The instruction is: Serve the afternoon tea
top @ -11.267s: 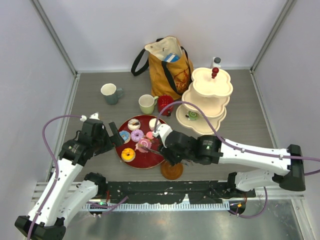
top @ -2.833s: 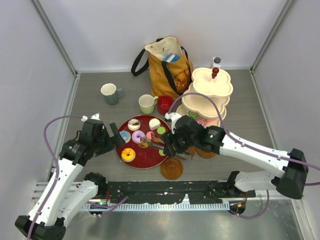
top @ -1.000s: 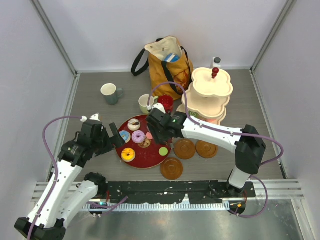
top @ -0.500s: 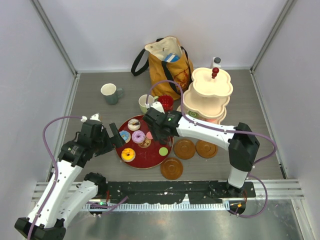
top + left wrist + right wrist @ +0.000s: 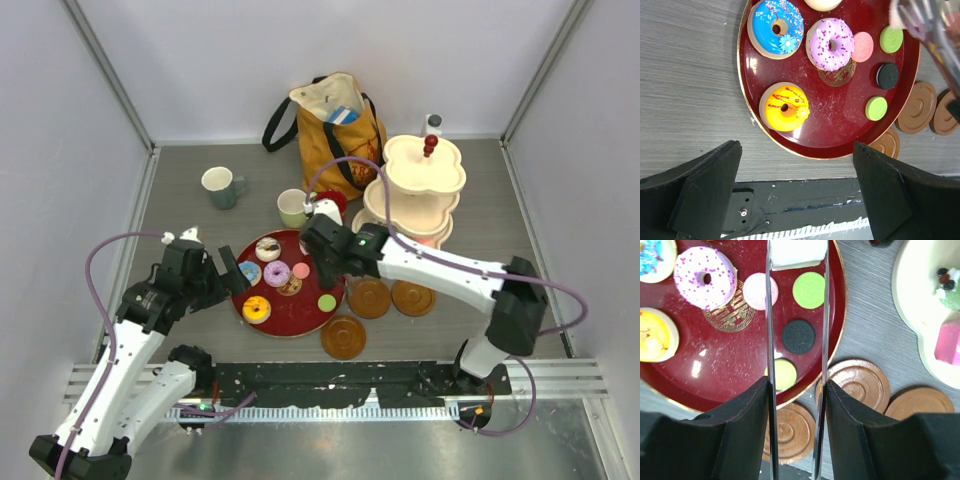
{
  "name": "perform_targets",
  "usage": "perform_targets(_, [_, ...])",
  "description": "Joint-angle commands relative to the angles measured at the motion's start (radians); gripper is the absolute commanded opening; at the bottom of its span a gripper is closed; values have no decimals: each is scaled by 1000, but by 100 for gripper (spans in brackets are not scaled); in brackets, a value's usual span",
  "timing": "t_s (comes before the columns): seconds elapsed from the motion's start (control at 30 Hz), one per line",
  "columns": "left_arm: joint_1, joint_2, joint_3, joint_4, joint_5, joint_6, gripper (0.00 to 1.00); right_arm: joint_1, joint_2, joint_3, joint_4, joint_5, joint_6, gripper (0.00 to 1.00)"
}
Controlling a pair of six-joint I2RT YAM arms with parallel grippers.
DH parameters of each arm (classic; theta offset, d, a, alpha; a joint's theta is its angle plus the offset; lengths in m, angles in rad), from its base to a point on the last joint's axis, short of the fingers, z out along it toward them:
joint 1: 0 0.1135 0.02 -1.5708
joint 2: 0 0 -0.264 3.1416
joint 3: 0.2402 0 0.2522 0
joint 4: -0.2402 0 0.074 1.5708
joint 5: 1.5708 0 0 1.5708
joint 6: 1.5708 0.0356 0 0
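Observation:
My right gripper is shut on a pair of metal tongs, whose blades pinch a white cake piece at the far rim of the red tray. On the tray lie a purple donut, a yellow donut, pink, green and black macarons. My left gripper hangs open over the tray's left edge, holding nothing. Three brown saucers lie right of the tray. The cream stand carries a pink cake on its lowest tier.
A grey-green mug, a pale green mug and a red mug stand behind the tray. The mustard tote bag leans at the back. Grey walls close in the table on the left, right and rear.
The right gripper has kept hold of the tongs at the white cake piece and shifted slightly right over the tray's far side. The left arm has not moved.

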Motion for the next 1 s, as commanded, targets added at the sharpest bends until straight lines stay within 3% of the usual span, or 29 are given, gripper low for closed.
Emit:
perform_targets(0.0, [6,-5,0,37,13,14,100,6,-229,-81,52,-2,28,45])
perform_targets(0.37, [6,-7,0,39,16,17,100,-32,-655,-458,-82,37,208,45])
perform_targets(0.6, [6,-8,-1,45,16,21,100,-204,-864,-557,-166,54,268,44])
perform_targets(0.97, [6,-11,0,45,48,28,100,-488,-889,-577,-208,103,203,44])
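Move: The right hand, holding tongs with the white cake in their tips, has the stand's bottom tier about 17 cm to its right, 7 ahead and some 10 below. The red cup stands 13 cm ahead and 2 right; the near green macaron lies 6 back and 1 right, the middle brown plate 5 back and 10 right. From the idle left hand the tier is roughly 37 cm right and 10 ahead. Right hand lifts the tonged cake, then swings some 24 cm right, sinking and turning clockwise, towards the bottom tier. ##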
